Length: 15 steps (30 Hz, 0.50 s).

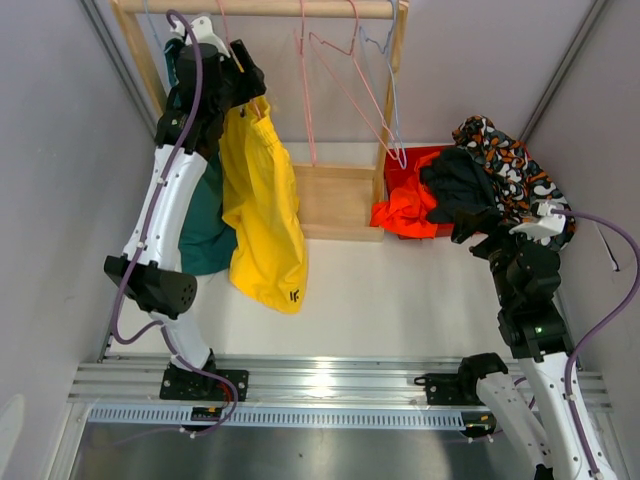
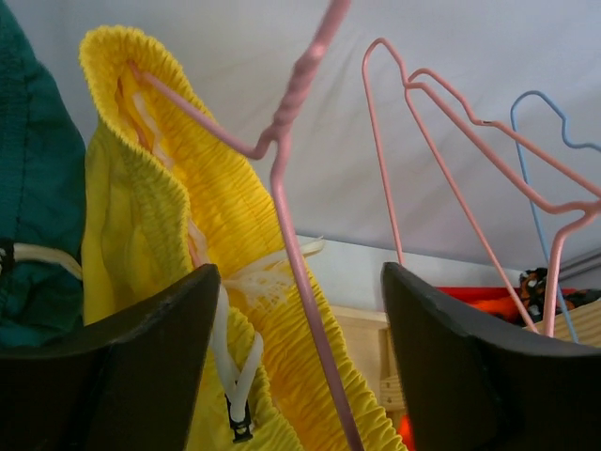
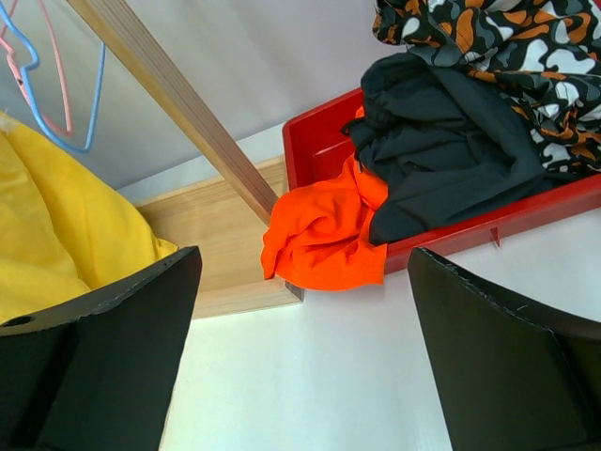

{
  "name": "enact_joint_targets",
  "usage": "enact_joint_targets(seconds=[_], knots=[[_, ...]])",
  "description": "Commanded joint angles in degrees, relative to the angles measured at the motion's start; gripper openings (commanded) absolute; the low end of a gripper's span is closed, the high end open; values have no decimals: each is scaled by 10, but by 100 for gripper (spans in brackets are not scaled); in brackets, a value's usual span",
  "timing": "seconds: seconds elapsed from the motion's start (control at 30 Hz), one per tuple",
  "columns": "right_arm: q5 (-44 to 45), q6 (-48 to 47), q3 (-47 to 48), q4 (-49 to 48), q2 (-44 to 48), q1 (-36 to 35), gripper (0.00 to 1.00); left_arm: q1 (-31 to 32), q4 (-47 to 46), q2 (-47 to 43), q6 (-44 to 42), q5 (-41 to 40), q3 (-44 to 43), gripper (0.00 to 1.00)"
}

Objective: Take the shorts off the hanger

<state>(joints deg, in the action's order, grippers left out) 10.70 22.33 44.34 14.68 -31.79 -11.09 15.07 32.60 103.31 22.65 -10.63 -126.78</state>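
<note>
The yellow shorts (image 1: pixel 262 200) hang by their waistband on a pink hanger (image 2: pixel 282 141) at the left of the wooden rail (image 1: pixel 260 8). The dark green shorts (image 1: pixel 205 225) hang just left of them, behind my left arm. My left gripper (image 1: pixel 243 82) is open at the yellow waistband (image 2: pixel 235 216); the hanger wire and the waistband pass between its jaws (image 2: pixel 300 272). The bright orange shorts (image 1: pixel 405 212), black shorts (image 1: pixel 460 185) and patterned shorts (image 1: pixel 510 165) lie in and over a red bin (image 3: pixel 310 141). My right gripper (image 3: pixel 305 258) is open and empty over the white table, facing the orange shorts (image 3: pixel 324 230).
Two empty pink hangers (image 1: pixel 330 90) and a blue one (image 1: pixel 390 60) hang on the rail. The rack's wooden base (image 1: pixel 335 200) and post (image 3: pixel 178 94) stand between the yellow shorts and the bin. Grey walls close in on both sides.
</note>
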Motion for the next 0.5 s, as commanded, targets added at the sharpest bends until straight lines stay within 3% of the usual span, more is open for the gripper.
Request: enact_joint_targets(seconds=[0.0, 0.07, 0.1, 0.17, 0.37, 0.47], knots=[[4, -6, 7, 9, 2, -4, 99, -4, -47, 2, 15, 30, -22, 66], [0, -4, 4, 7, 3, -3, 99, -4, -57, 5, 22, 46, -23, 46], [0, -4, 1, 7, 3, -4, 99, -4, -62, 5, 27, 49, -23, 17], [-1, -3, 0, 8, 3, -3, 99, -4, -64, 3, 35, 58, -27, 1], [-43, -3, 21, -9, -1, -9, 99, -4, -54, -14, 40, 79, -57, 0], [-135, -15, 52, -47, -16, -31, 99, -4, -15, -15, 45, 90, -100, 0]])
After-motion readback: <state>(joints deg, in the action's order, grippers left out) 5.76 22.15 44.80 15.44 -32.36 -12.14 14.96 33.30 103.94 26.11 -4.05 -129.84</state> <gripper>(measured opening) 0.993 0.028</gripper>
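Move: The pink hanger that carries the yellow shorts already has its near arm between my open left fingers, within about 1 cm of the hand point. The yellow shorts' middle hangs some 20 cm below my left hand and 3 cm ahead, 1 cm to the right. The green shorts are about 9 cm left, 3 ahead and 20 below; an empty pink hanger is roughly 9 cm right and 3 ahead, nearly level. From my right hand, the gripped hanger is about 23 cm ahead, 35 left and 12 higher. I shut my left fingers from most of the way open onto the pink hanger's wire just beside the yellow waistband, pinching it while the hand eases about 2 cm right and turns some 5 degrees clockwise, then lifts about 1 cm at the end. Late on, my open right hand starts left towards the yellow shorts, some 2 cm. ##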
